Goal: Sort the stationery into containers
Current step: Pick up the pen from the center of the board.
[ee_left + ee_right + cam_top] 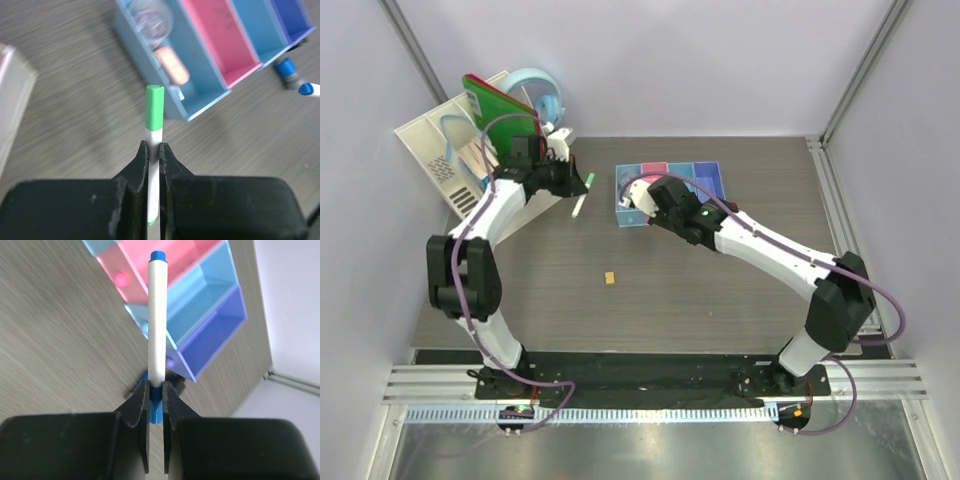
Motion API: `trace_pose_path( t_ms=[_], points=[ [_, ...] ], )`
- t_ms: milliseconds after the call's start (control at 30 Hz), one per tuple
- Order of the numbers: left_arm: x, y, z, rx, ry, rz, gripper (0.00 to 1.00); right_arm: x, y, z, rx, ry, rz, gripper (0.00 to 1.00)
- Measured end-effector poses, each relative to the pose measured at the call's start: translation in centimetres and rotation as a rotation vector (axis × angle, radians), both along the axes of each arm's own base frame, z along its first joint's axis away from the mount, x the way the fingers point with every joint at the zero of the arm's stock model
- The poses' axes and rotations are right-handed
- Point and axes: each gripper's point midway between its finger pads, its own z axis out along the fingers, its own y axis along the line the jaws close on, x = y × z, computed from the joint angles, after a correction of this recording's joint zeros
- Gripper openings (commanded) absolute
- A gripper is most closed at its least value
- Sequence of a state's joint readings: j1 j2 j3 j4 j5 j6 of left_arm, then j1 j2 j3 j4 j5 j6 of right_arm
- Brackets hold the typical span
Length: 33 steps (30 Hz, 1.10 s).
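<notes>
My left gripper point(154, 147) is shut on a thin white pen with a green cap point(155, 107), held above the table left of the containers point(692, 178). In the top view that gripper point(578, 190) sits beside the light-blue bin point(200, 95), which holds a pink eraser point(171, 65). My right gripper point(155, 387) is shut on a white pen with a blue cap point(157, 315), its far end pointing over the pink bin point(150, 260) and blue bin point(200, 285). A blue-grey stubby cylinder point(287, 70) lies on the table by the bins. A tiny orange block point(609, 278) lies mid-table.
A white slotted desk organizer point(445, 155) leans at the back left with a green book point(500, 105) and a pair of light-blue headphones. Walls close in the table on the left, back and right.
</notes>
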<state>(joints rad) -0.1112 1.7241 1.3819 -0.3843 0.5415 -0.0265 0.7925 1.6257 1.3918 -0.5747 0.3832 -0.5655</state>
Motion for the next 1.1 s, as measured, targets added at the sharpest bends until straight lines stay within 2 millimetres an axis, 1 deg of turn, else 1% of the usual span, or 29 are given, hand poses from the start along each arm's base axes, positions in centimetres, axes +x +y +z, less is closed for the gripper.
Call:
trace_pose_path(
  t_ms=[100, 200, 233, 300, 400, 500, 567, 633, 733, 800, 833, 867, 967, 1000, 1033, 1100],
  points=[
    [1.7, -3.2, 0.4, -0.075, 0.013, -0.076, 0.0, -0.1, -2.7, 0.7, -0.027, -0.036, -0.033, 0.03],
    [3.0, -6.9, 0.9, -0.163, 0.039, -0.144, 0.0, -0.3, -4.9, 1.0, -0.041, -0.06, -0.058, 0.03],
    [3.4, -7.9, 0.9, -0.191, 0.046, -0.157, 0.0, -0.3, -5.5, 1.0, -0.048, -0.064, -0.066, 0.03],
    [4.2, -10.1, 1.1, -0.26, 0.065, -0.182, 0.0, -0.3, -6.4, 0.9, -0.051, -0.068, -0.08, 0.03],
    [5.3, -13.3, 0.8, -0.348, 0.099, -0.218, 0.0, -0.5, -8.1, 0.2, -0.06, -0.059, -0.104, 0.04],
    [6.7, -15.9, 0.0, -0.408, 0.134, -0.241, 0.0, -0.4, -9.1, -0.3, -0.061, -0.055, -0.123, 0.04],
    [7.7, -17.4, -0.7, -0.442, 0.155, -0.252, 0.0, -0.4, -9.7, -0.6, -0.061, -0.05, -0.133, 0.03],
    [8.4, -18.7, -1.9, -0.464, 0.185, -0.251, 0.0, -0.4, -10.1, -0.8, -0.06, -0.049, -0.14, 0.04],
    [8.9, -19.8, -3.2, -0.482, 0.22, -0.245, 0.0, -0.7, -10.3, -0.8, -0.057, -0.05, -0.14, 0.03],
    [9.5, -20.4, -3.5, -0.491, 0.223, -0.242, 0.0, -0.8, -10.3, -0.6, -0.051, -0.055, -0.14, 0.03],
    [9.7, -20.5, -3.5, -0.494, 0.224, -0.239, 0.14, -0.8, -10.3, -0.5, -0.047, -0.057, -0.139, 0.04],
    [9.9, -20.6, -3.4, -0.497, 0.221, -0.237, 0.21, -0.8, -10.3, -0.4, -0.043, -0.06, -0.138, 0.03],
    [10.2, -20.6, -2.9, -0.498, 0.205, -0.234, 0.33, -0.9, -10.2, -0.4, -0.033, -0.06, -0.136, 0.04],
    [10.3, -20.6, -2.8, -0.497, 0.199, -0.233, 0.45, -0.9, -10.1, -0.4, -0.031, -0.06, -0.137, 0.03],
    [10.4, -20.6, -2.9, -0.494, 0.194, -0.231, 0.49, -0.9, -10.1, -0.4, -0.03, -0.059, -0.136, 0.03],
    [10.5, -20.3, -3.3, -0.487, 0.193, -0.22, 0.5, -0.9, -10.1, -0.4, -0.027, -0.057, -0.135, 0.03]
  ],
)
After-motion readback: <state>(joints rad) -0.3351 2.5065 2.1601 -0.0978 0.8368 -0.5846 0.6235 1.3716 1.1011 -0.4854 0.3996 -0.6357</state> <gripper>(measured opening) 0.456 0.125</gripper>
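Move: The pink compartment, where the green-capped pen in the left gripper is to go, has its middle about 20 cm to the right of the left hand, 5 cm ahead and 12 cm below. The light blue compartment with the clear cup is in line with it, 12 cm to the hand's right; the next blue one is 27 cm right. From the right hand, the pink compartment is some 12 cm ahead, 2 cm left and 14 cm below. Sweep the left gripper about 20 cm to the right and 10 cm forward over the pink compartment, tilting it some 30 degrees so the fingers point more rightward and less down. Sink the last few centimetres, then open and let go of the green-capped pen. Meanwhile draw the right gripper 10 cm to the right, keeping its grip on the blue-capped pen. ##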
